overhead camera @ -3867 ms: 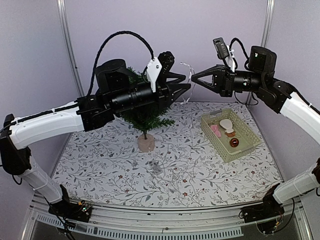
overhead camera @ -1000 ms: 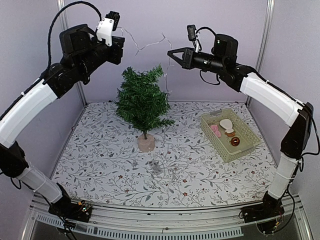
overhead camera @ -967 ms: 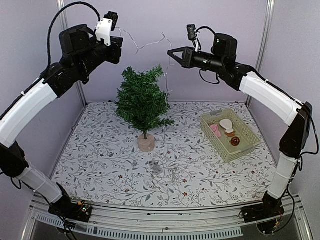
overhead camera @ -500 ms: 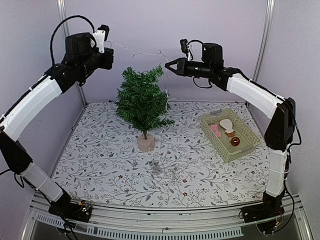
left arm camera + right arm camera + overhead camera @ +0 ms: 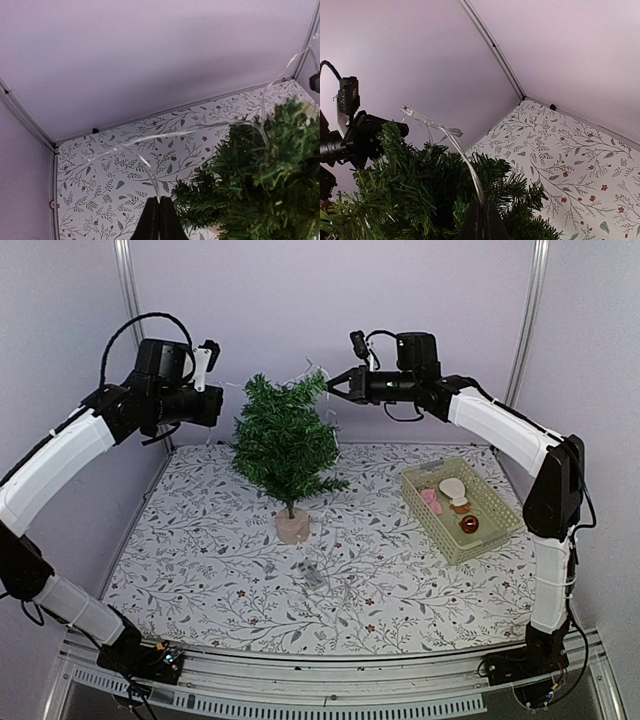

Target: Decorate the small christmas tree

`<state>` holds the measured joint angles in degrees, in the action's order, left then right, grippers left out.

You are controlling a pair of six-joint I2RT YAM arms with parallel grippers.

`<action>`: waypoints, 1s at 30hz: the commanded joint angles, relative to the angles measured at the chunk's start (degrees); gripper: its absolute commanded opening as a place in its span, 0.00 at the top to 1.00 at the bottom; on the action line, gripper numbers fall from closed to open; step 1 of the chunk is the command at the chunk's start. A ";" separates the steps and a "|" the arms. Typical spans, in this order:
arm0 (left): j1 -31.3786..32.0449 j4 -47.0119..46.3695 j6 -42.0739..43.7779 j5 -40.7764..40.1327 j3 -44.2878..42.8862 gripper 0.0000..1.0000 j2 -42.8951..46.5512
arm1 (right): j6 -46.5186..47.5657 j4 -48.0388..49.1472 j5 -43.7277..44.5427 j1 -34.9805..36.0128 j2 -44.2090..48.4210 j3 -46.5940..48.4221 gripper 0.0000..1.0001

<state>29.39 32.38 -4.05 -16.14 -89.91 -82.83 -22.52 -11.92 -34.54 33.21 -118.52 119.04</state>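
The small christmas tree (image 5: 285,440) stands upright on its pale round base (image 5: 293,527) at the middle of the table. A thin clear light string (image 5: 200,131) runs from my left gripper (image 5: 159,200) across to the tree top. From there it leads to my right gripper (image 5: 482,204). Both grippers are shut on the string. In the top view my left gripper (image 5: 220,405) hangs just left of the tree's crown. My right gripper (image 5: 330,386) is just right of the crown, and the string (image 5: 308,370) lies faintly over the top branches (image 5: 410,190).
A pale green basket (image 5: 490,538) at the right holds a pink, a white and a red-brown ornament. A small clear object (image 5: 312,573) lies on the floral tablecloth in front of the tree. Purple walls and metal posts close in the back and sides.
Both arms have come down from high above the tree to crown height. The string between them has sunk onto the tree top.
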 commanded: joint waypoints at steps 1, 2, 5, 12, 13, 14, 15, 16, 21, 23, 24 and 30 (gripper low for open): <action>0.09 3.82 -2.52 9.10 1.50 1.00 4.79 | 1.14 -2.68 -2.78 -0.13 -0.80 1.63 1.00; 0.25 4.50 -2.55 11.17 1.43 1.00 5.12 | 1.44 -3.10 -2.88 -0.14 -0.69 1.63 1.00; 0.90 6.91 -2.96 15.50 0.44 1.00 5.53 | 2.09 -4.07 -2.98 -0.13 -0.26 1.60 1.00; 1.77 12.99 -6.26 28.40 -4.52 1.00 2.28 | 2.56 -5.21 -3.48 -0.13 -0.05 1.62 1.00; 2.22 13.35 -6.39 29.40 -5.02 1.00 1.78 | 2.57 -5.26 -3.51 -0.14 -0.05 1.63 1.00; 2.79 13.50 -6.45 30.10 -5.43 1.00 1.45 | 2.62 -5.28 -3.52 -0.12 0.00 1.63 1.00; 3.31 13.36 -6.53 30.93 -5.67 1.00 1.24 | 2.69 -5.25 -3.62 -0.14 0.04 1.63 1.00; 3.77 12.94 -6.64 31.94 -5.72 1.00 1.12 | 2.68 -5.21 -3.65 -0.11 0.04 1.61 1.00; 4.88 9.20 -7.88 38.93 -4.09 1.00 0.94 | 2.76 -5.18 -3.86 -0.12 -0.09 1.60 1.00; 5.02 6.86 -8.83 39.66 -2.07 1.00 1.12 | 2.75 -5.14 -3.88 -0.08 -0.13 1.61 1.00; 5.01 5.13 -9.63 39.50 -0.60 1.00 1.33 | 2.70 -5.13 -3.93 -0.14 -0.13 1.63 1.00; 4.98 -2.48 -12.69 37.55 6.90 1.00 1.73 | 2.75 -5.33 -4.08 -0.08 -0.14 1.60 1.00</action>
<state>33.87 35.94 -14.22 21.30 -86.72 -81.36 -20.29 -16.75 -38.09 33.21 -118.52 119.22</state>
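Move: The left hand holds a clear light string; the middle of the small christmas tree lies about 18 cm to its right, some 5 cm back and roughly 14 cm below. The clear pack on the table is about 24 cm to the right of this hand, 19 cm back and 35 cm down. From the right hand, which also grips the string, the tree's middle is some 9 cm left, 9 cm back and 14 cm below. The left hand, fingers still shut on the clear string, first draws back and then swings more and more to the right, ending about 9 cm back and 11 cm right, dipping slightly at the very end, as it brings the string round the near left side of the tree's upper branches. On the way the wrist turns some 35 degrees clockwise, the fingers tip down and the hand's left side drops, while the right hand keeps its grip beside the treetop, easing back and down only a centimetre or two. ##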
